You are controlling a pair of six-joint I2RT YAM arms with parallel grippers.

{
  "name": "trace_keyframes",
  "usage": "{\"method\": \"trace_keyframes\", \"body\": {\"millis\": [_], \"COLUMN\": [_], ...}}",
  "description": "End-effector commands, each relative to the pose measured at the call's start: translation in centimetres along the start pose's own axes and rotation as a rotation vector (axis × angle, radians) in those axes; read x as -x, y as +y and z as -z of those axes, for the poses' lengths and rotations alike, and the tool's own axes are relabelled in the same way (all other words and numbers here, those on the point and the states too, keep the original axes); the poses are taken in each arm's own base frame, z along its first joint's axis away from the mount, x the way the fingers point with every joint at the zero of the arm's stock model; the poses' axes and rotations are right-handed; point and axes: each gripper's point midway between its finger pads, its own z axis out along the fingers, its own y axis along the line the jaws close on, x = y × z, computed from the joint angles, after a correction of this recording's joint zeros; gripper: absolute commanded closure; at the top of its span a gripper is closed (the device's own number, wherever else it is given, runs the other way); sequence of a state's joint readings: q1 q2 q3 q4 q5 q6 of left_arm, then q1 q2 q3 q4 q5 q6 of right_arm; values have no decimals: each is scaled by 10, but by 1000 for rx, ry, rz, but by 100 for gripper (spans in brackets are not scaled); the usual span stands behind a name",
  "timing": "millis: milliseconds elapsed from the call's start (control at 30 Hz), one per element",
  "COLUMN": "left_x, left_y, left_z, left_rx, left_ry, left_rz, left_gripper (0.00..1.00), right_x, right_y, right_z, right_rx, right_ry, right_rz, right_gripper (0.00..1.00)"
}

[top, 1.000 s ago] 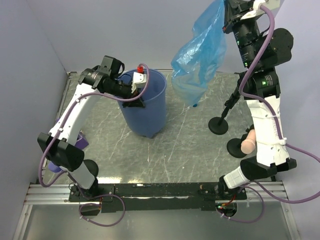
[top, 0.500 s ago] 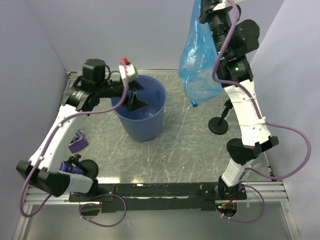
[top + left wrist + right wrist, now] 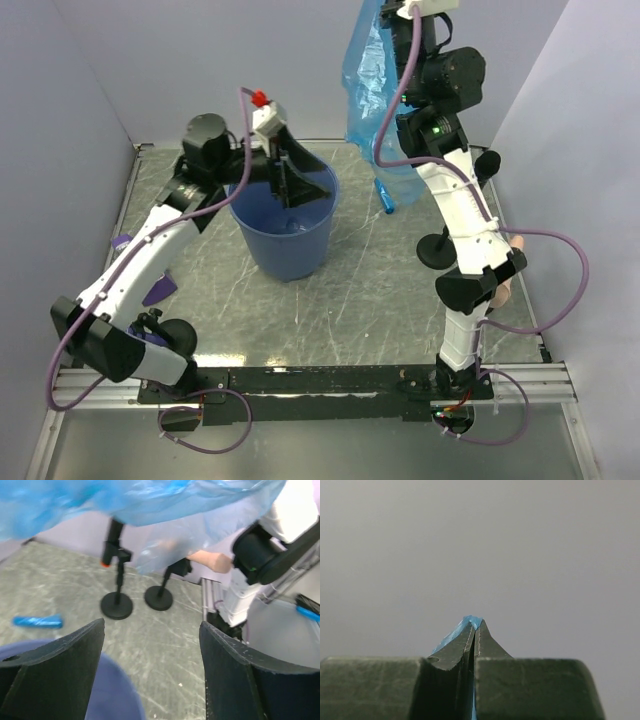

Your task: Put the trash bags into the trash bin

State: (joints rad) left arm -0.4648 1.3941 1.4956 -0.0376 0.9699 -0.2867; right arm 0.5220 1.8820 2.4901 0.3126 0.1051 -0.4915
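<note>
The trash bin [image 3: 285, 235], a round blue bucket, stands upright at the table's middle left. My left gripper [image 3: 300, 185] is open over the bin's far right rim; in the left wrist view its gripper [image 3: 151, 630] has wide-apart fingers [image 3: 55, 672], with the bin rim [image 3: 112, 690] low between them. My right gripper [image 3: 400, 12] is raised high, shut on the top of a clear blue trash bag [image 3: 375, 90] hanging just right of the bin. In the right wrist view that gripper [image 3: 475, 622] pinches a blue sliver of bag [image 3: 470, 621]. A small rolled blue bag [image 3: 387, 195] lies on the table, also in the left wrist view [image 3: 37, 621].
A black stand with a round base [image 3: 437, 250] is right of the bin; two such stands [image 3: 116, 605] show in the left wrist view. A flesh-coloured object [image 3: 503, 288] lies by the right arm. Purple items [image 3: 155, 290] sit at the left. Grey walls surround the table.
My right arm has swung left with the hanging bag, from the far right to beside the bin. My left gripper has moved from the bin's left rim to its right rim.
</note>
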Motion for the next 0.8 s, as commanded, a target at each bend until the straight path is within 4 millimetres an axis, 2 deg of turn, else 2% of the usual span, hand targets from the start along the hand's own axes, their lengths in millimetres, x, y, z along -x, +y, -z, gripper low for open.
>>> {"method": "trace_keyframes", "body": {"millis": [0,200,300,500,600,767], "left_x": [33,32,36,31,40,54], "left_y": [-40,-57,-57,-65,-54,-9], "left_z": [-24,-47,-62,-94,-104,-120], "left_rx": [-125,-280,-267,-271,-215,63], "left_ry": [-60,-42,-69,-90,-136,-238], "left_rz": [-133,-96,-55,-28,-6,112], "left_gripper": [19,21,19,16,16,17], "right_x": [20,3,-10,-26,-33,-38], "right_y": [-12,-15,-17,-22,-20,-22], "right_z": [-4,-4,-3,-3,-3,-3], "right_rx": [-69,-112,-130,-165,-168,-189], "right_ry": [-82,-71,-36,1,11,19], "right_rz": [40,92,85,94,93,99], "right_gripper": [100,100,100,100,100,100]}}
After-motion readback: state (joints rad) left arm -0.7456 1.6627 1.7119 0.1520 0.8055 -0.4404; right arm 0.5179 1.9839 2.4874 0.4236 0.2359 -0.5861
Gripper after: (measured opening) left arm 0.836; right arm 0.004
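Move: From the open left hand, the middle of the hanging blue trash bag is about 10 cm ahead, 12 cm to the right and 8 cm above. The trash bin stands about 4 cm ahead and 7 cm left of that hand, its middle some 30 cm below; the blue roll lies 17 cm ahead, 15 cm right and 41 cm down. From the right hand, which holds the bag, the bin is 10 cm back, 18 cm left and 60 cm below. Shut right fingers keep their pinch on the bag's upper end while that hand eases about 4 cm forward and 3 cm down, turning slightly clockwise. The left hand, fingers still wide open and pointing right, sweeps some 12 cm right from above the bin towards the bag's hanging lower part, first drifting back, then recovering forward; it comes close, but touch can't be confirmed. ##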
